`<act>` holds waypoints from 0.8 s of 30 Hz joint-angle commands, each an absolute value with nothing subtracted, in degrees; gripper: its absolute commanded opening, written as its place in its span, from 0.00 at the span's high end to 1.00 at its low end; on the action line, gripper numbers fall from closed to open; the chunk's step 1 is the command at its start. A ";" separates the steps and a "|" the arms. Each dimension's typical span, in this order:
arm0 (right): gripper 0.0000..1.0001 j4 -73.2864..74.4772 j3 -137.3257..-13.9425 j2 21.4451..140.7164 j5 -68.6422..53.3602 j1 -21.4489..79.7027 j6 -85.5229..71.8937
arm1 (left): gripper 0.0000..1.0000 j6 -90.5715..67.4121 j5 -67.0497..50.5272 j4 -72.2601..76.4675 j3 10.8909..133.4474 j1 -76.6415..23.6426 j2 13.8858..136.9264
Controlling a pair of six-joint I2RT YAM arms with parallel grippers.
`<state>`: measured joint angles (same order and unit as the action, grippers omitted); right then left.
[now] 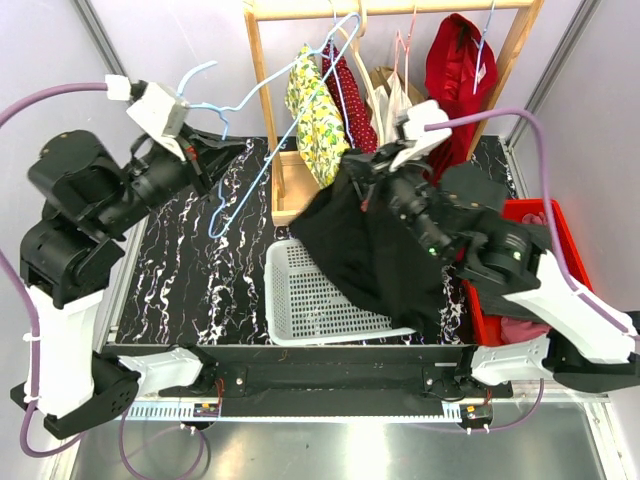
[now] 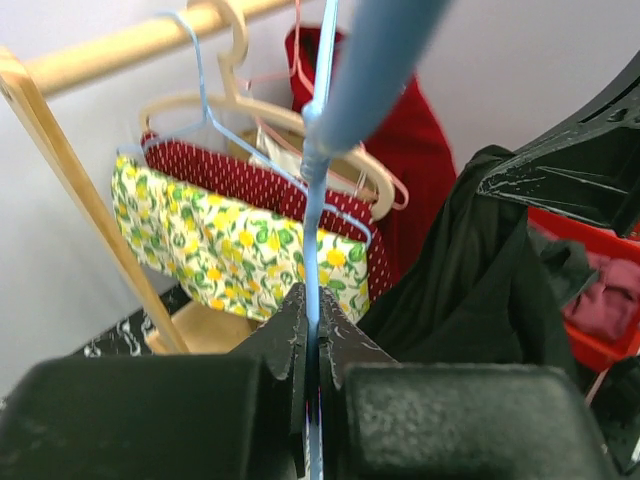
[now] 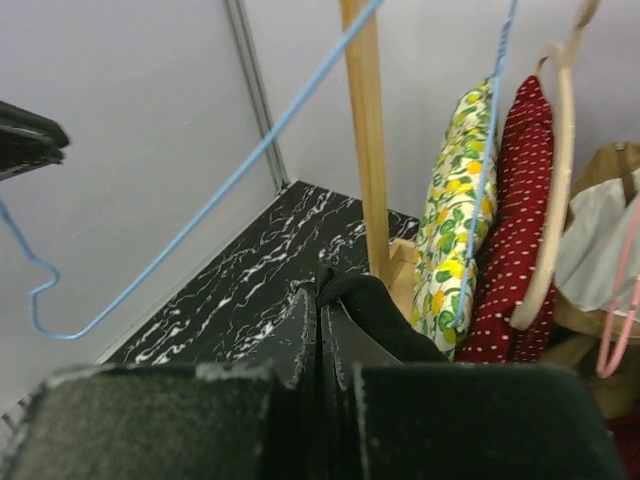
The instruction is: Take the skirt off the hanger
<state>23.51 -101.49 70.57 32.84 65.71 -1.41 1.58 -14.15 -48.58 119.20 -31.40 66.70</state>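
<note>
My left gripper (image 1: 225,145) is shut on a thin blue wire hanger (image 1: 222,222) and holds it up over the left of the table. In the left wrist view the wire (image 2: 315,200) runs up from between the closed fingers (image 2: 312,300), and the hanger looks bare. My right gripper (image 1: 355,170) is shut on the top edge of the black skirt (image 1: 370,250), which hangs down over the white basket. In the right wrist view a fold of the skirt (image 3: 385,310) sticks out beside the closed gripper (image 3: 322,290). The skirt also shows in the left wrist view (image 2: 480,280).
A wooden clothes rack (image 1: 262,90) stands at the back with a yellow floral garment (image 1: 315,110), a red dotted one (image 1: 345,90) and a red one (image 1: 455,60). A white basket (image 1: 300,290) sits mid-table on black marble (image 1: 190,270). A red bin (image 1: 545,215) is right.
</note>
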 commanded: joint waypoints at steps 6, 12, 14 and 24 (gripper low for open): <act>1.00 20.66 -102.93 75.50 25.57 68.55 -7.55 | 1.00 4.13 -11.08 -47.11 117.86 -31.29 64.16; 1.00 19.86 -86.69 68.65 34.77 68.55 -11.68 | 1.00 4.92 -9.50 -47.63 117.07 -31.29 64.16; 1.00 21.35 -78.89 65.50 37.69 68.55 -13.79 | 1.00 5.27 -6.96 -48.33 116.55 -31.29 64.34; 1.00 32.94 -58.45 61.17 47.54 68.55 -30.92 | 1.00 8.61 10.80 -58.53 95.11 -31.20 58.45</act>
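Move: The white basket that the right hand is bringing the skirt to lies nearly 50 cm below that hand, about 6 cm back and 2 cm left. The lemon-print garment hangs some 14 cm ahead of the hand, 5 cm left and roughly 12 cm lower, while the red bin stands about 35 cm to its right, 3 cm back and at basket height. From the left hand, the basket lies about 12 cm right, 4 cm back and some 50 cm down. With the black skirt still pinched in its shut fingers, the right hand swings about 6 cm left while sinking a little, then drops ever faster towards the basket, some 25 cm down in all, drifting back right as the wrist tips the fingers well downward. The left hand keeps its grip on the blue hanger, hovering nearly in place before it too dips about 10 cm and eases slightly left and forward. ##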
